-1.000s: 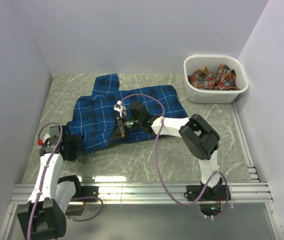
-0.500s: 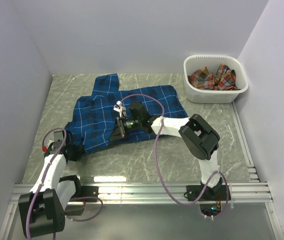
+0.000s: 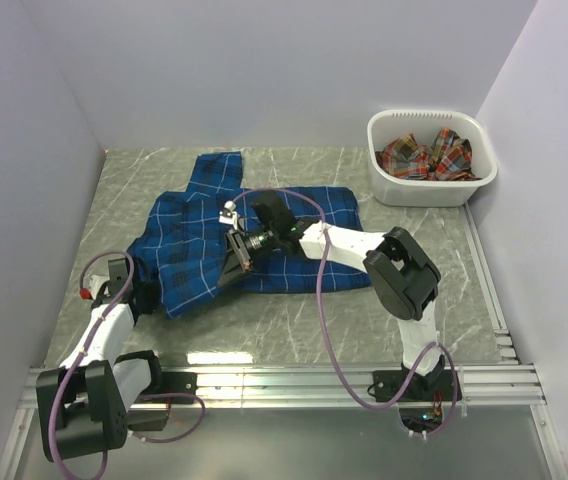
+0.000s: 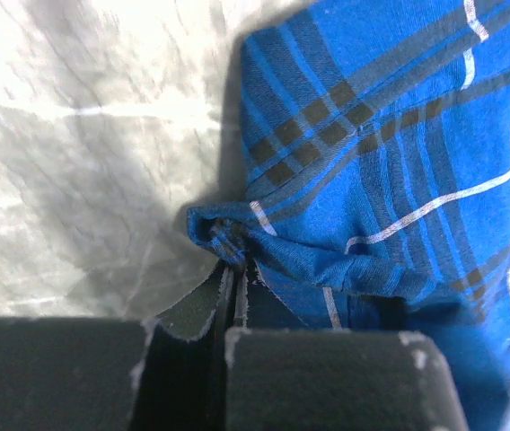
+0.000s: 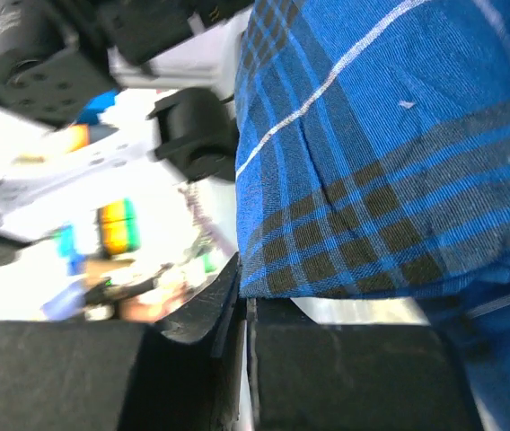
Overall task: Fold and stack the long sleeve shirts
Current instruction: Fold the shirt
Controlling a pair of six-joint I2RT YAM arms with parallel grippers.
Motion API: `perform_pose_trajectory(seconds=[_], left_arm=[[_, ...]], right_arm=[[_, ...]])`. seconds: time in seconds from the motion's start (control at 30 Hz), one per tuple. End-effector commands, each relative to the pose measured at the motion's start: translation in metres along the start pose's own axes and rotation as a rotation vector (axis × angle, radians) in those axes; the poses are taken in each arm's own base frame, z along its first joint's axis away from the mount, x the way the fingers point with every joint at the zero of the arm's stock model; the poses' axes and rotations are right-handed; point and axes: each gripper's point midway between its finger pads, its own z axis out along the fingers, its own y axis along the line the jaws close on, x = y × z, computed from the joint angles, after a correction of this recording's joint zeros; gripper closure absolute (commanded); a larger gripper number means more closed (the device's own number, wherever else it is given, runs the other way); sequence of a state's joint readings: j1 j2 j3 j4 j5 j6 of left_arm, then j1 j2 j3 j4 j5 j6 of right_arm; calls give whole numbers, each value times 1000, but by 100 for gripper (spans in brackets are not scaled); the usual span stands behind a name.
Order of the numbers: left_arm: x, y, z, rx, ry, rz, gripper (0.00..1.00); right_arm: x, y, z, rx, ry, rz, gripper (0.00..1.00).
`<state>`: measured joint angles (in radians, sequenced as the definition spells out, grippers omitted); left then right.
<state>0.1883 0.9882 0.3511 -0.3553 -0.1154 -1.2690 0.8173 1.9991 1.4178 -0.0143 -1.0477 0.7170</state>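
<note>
A royal blue plaid long sleeve shirt [image 3: 196,238] lies rumpled on the grey marbled table, one sleeve pointing to the back. My left gripper [image 3: 151,298] is at its near left corner. In the left wrist view the left gripper [image 4: 236,267] is shut on a bunched tip of the blue shirt [image 4: 399,153]. My right gripper [image 3: 232,264] is over the shirt's middle. In the right wrist view the right gripper [image 5: 246,301] is shut on an edge of the blue shirt [image 5: 390,153], which hangs lifted. A red-orange plaid shirt [image 3: 426,157] lies crumpled in the basket.
The white plastic basket [image 3: 430,192] stands at the back right corner. White walls close in the left, back and right sides. An aluminium rail [image 3: 284,380] runs along the near edge by the arm bases. A purple cable [image 3: 317,300] loops off the right arm.
My left gripper has closed on the shirt's near left corner. My right gripper has drawn back and up with the cloth, and the shirt's near edge has shifted and bunched.
</note>
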Motion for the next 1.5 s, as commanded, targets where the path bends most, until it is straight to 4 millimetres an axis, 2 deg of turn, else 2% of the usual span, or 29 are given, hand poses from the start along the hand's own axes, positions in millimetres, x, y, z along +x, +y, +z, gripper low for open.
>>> perform_pose_trajectory(seconds=[0.0, 0.03, 0.07, 0.1, 0.23, 0.27, 0.4, 0.43, 0.47, 0.5, 0.53, 0.57, 0.6, 0.63, 0.67, 0.73, 0.77, 0.8, 0.87, 0.9, 0.93, 0.97, 1.07, 1.13, 1.17, 1.27, 1.37, 1.4, 1.47], left_arm=[[-16, 22, 8, -86, -102, -6, 100], [-17, 24, 7, -96, -109, -4, 100], [-19, 24, 6, -100, -120, -8, 100], [-22, 26, 6, -108, -136, -10, 100], [-24, 26, 6, -114, -148, -17, 100], [-25, 25, 6, -111, -148, -18, 100], [-26, 24, 4, -108, -153, -14, 100], [-26, 24, 3, -110, -153, -10, 100], [-26, 23, 3, -106, -150, -7, 100], [-26, 19, 2, -98, -148, -4, 100], [-25, 16, 1, -86, -137, -4, 100], [-25, 14, 0, -81, -131, 4, 99], [-26, 8, -2, -66, -127, 12, 99], [-26, 6, -3, -62, -126, 22, 98], [-26, 3, -5, -52, -118, 42, 97], [-28, -5, -9, -37, -118, 65, 96], [-28, -7, -11, -33, -115, 87, 96], [-30, -11, -13, -23, -117, 96, 96], [-30, -15, -17, -5, -109, 129, 96], [-30, -20, -19, 7, -105, 140, 96], [-29, -19, -20, 4, -96, 156, 95], [-29, -21, -21, 9, -91, 164, 95], [-27, -26, -25, 23, -69, 196, 95], [-27, -31, -27, 34, -62, 224, 94], [-26, -29, -26, 24, -54, 234, 94], [-24, -30, -25, 20, -38, 252, 94], [-19, -30, -24, 27, -13, 260, 94], [-18, -31, -23, 35, -10, 259, 94], [-16, -30, -21, 33, -1, 266, 94]], right_arm=[[24, 38, -18, -146, 113, 143, 95], [19, 48, -21, -196, 94, 88, 95], [19, 56, -25, -214, 96, 150, 95], [19, 66, -30, -247, 85, 104, 95], [15, 94, -40, -261, 73, 90, 95], [13, 97, -41, -259, 64, 87, 88], [5, 113, -52, -261, 7, 85, 76], [-2, 118, -55, -244, -55, 20, 70], [1, 118, -57, -228, -57, -43, 65], [-13, 102, -57, -85, -134, 2, 61], [-18, 89, -58, 24, -180, -43, 57], [-26, 74, -62, 149, -226, -198, 50], [-29, 54, -63, 309, -271, -221, 48], [-31, 43, -66, 377, -292, -258, 46], [-24, 28, -68, 426, -281, -301, 46], [-22, 5, -67, 526, -308, -344, 36], [-16, 0, -65, 551, -297, -394, 35], [-7, -15, -62, 585, -282, -408, 35], [7, -33, -58, 666, -281, -458, 34], [5, -31, -55, 662, -308, -494, 34], [12, -26, -46, 658, -304, -533, 34], [10, -23, -50, 687, -330, -589, 34], [18, -16, -40, 730, -337, -725, 34], [23, -14, -31, 744, -293, -802, 33], [28, -10, -18, 738, -260, -830, 33], [37, -11, -5, 775, -220, -887, 33], [51, 0, 15, 734, -165, -962, 32], [60, 0, 22, 749, -140, -988, 32], [66, -3, 33, 765, -99, -1032, 32]])
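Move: The right hand is shut on the shirt's near sleeve, the held cloth right at its fingertips, roughly 15 cm above the table. From it the shirt's flat body lies about 20 cm ahead, 4 cm to the right and 16 cm lower; the fold pinched by the left hand is some 24 cm left, 3 cm ahead and 15 cm lower. From the left hand, the held sleeve is about 24 cm right, 3 cm back and 15 cm up. The right fingers open off the sleeve, rise some 8 cm, then swoop down and back, rolling about 65 degrees. ##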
